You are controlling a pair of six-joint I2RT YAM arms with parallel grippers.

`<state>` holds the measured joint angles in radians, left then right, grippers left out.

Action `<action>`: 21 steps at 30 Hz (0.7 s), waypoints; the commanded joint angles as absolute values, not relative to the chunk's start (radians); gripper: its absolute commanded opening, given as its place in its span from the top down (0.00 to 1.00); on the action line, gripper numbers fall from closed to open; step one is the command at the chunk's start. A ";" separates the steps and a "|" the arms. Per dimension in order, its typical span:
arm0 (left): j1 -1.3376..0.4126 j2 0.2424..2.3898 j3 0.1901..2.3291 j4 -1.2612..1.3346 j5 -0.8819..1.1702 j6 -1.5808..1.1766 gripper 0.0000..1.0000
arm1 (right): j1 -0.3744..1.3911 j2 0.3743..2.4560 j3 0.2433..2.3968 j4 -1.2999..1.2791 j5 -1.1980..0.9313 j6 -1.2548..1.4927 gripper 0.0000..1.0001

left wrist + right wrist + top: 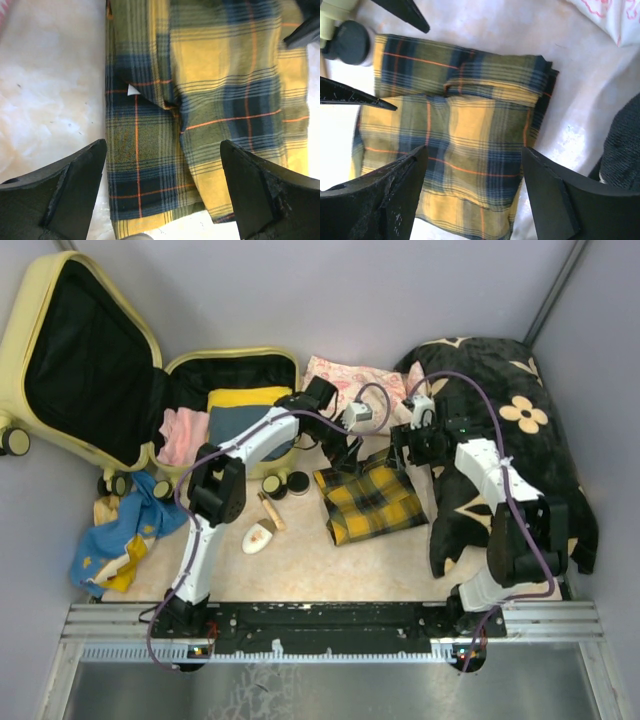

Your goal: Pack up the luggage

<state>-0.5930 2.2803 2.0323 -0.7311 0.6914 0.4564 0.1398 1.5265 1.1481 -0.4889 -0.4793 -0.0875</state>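
The pale yellow luggage [30, 330] lies open at the far left, its lid leaning back. Its lower half [285, 360] holds yellow, pink and blue-grey folded clothes. A folded yellow and navy plaid cloth [370, 502] lies flat mid-table. My left gripper [343, 448] hangs open over the plaid cloth's [210, 75] far left edge; nothing sits between the jaws of this gripper [162, 150]. My right gripper [407, 445] hovers open above the plaid cloth's [470, 115] far right corner; this gripper [474, 150] is empty too.
A big black cloth with beige flowers [520, 430] fills the right side. A pink-patterned cloth [345, 375] lies at the back, a blue and yellow cloth [125, 535] at front left. One dark-lidded jar [285, 483] and a small brush [260, 537] sit left of the plaid cloth.
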 commanded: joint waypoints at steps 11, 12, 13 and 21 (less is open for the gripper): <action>-0.577 2.448 2.100 -0.695 0.794 0.387 0.00 | 0.109 1.805 1.212 -0.468 -0.472 -0.111 0.40; -0.570 2.460 2.104 -0.691 0.818 0.371 0.00 | 0.109 1.818 1.211 -0.459 -0.462 -0.110 0.42; -0.564 2.472 2.108 -0.689 0.845 0.351 0.00 | 0.109 1.828 1.209 -0.447 -0.450 -0.106 0.44; -0.534 2.549 2.136 -0.673 0.909 0.267 0.00 | 0.109 1.907 1.230 -0.422 -0.430 -0.102 0.50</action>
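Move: The plaid cloth's middle lies about 8 cm back and 6 cm left of the right hand, 11 cm below; that hand hangs over its far right part. From the left hand, over the far left part, the cloth's middle is 8 cm back, 6 cm right and 8 cm below. The flowered cloth is about 15 cm ahead and 4 cm right of the left hand, the black round lid 4 cm back and 11 cm left. The plaid cloth is met from above at both far corners: the right hand drops about 10 cm onto its far right part, tipping some 15 degrees steeper, while its fingers narrow from three-quarters to half open astride the folded edge. The left hand sinks about 6 cm towards the far left part, rolling slightly late on, fingers still wide open. ##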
